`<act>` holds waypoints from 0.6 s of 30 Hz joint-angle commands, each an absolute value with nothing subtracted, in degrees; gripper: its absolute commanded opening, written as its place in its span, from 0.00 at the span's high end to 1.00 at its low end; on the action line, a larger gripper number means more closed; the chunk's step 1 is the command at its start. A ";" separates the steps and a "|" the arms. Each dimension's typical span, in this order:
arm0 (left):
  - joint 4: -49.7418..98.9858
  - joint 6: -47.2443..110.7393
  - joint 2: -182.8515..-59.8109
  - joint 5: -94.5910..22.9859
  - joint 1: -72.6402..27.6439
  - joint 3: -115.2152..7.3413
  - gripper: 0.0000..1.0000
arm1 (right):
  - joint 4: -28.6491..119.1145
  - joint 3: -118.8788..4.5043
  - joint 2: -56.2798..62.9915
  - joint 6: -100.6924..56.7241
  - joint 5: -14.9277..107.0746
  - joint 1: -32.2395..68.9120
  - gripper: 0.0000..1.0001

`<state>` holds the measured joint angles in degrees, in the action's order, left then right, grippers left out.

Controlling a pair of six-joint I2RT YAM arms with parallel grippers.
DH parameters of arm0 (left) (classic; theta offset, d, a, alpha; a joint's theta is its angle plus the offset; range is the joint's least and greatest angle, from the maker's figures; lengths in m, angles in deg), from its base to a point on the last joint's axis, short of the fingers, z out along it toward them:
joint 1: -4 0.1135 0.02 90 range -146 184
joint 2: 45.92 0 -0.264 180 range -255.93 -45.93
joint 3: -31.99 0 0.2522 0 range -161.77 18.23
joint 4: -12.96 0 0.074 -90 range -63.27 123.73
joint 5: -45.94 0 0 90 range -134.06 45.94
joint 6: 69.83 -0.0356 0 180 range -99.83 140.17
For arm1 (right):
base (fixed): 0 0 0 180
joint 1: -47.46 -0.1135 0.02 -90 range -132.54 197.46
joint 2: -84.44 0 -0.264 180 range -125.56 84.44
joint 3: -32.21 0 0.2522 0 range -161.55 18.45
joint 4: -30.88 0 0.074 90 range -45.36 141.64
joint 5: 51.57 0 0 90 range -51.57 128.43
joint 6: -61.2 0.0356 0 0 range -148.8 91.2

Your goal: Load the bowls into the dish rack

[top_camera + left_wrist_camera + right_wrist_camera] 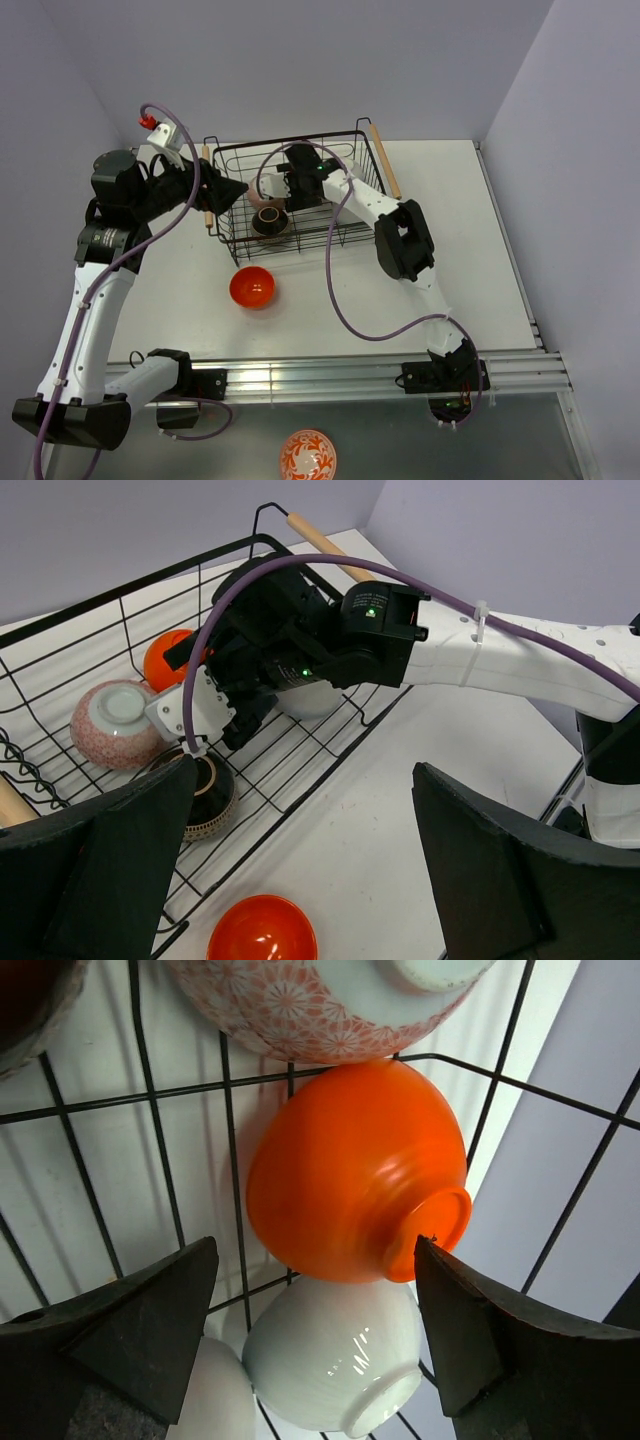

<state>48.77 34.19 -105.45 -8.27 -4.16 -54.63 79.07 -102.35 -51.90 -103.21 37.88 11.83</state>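
Observation:
The black wire dish rack (345, 215) stands at the back of the table. It holds a dark patterned bowl (270, 222), a pinkish bowl (262, 197), an orange bowl (350, 1175) and two white bowls (335, 1355) (215, 1400), all lying tipped on the wires. A second orange bowl (252, 287) sits upright on the table in front of the rack. My right gripper (315, 1330) is open inside the rack, its fingers on either side of the orange and white bowls. My left gripper (300, 880) is open and empty above the table by the rack's left end.
The rack has wooden rod handles at its left (208, 185) and right (385, 160) ends. My right arm (500, 660) reaches across the rack with its purple cable (335, 290). An orange-and-white patterned bowl (308, 455) sits below the table's front rail. Walls close in on three sides.

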 commanded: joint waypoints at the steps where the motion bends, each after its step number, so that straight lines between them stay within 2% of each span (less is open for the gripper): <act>1: 47.82 33.18 -105.25 -6.89 -3.82 -55.95 0.05 | 81.38 -106.27 -48.63 -102.01 40.54 11.34 0.14; 12: 48.52 31.86 -104.46 -5.83 -3.73 -54.72 0.07 | 75.49 -107.50 -39.15 -92.09 46.08 12.13 0.17; 18: 52.81 21.69 -102.44 -3.91 -3.73 -51.47 0.09 | 73.20 -109.08 -33.00 -83.30 47.92 13.97 0.14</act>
<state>49.42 29.14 -104.21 -6.90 -3.99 -52.66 77.13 -105.47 -40.07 -89.86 45.61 12.42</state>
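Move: The orange bowl lies in the rack just past the right hand's open fingertips, about 3 cm ahead, 1 cm left and 4 cm below. At much the same depth, the pink bowl is about 10 cm left and 1 cm ahead of the hand, the rear white bowl 6 cm right and 4 cm ahead, the front white bowl 9 cm right and 4 cm back. From the left hand, the orange bowl is roughly 28 cm ahead, 13 cm right and 32 cm down. The right hand's open fingers come clear of the orange bowl. They back off slightly, then the hand climbs faster and faster straight up out of the rack, some 14 cm, drifting barely left. Its left side rolls up about 20 degrees, so the fingertips swing from steeply down to more leftward; the fingers stay wide open. ##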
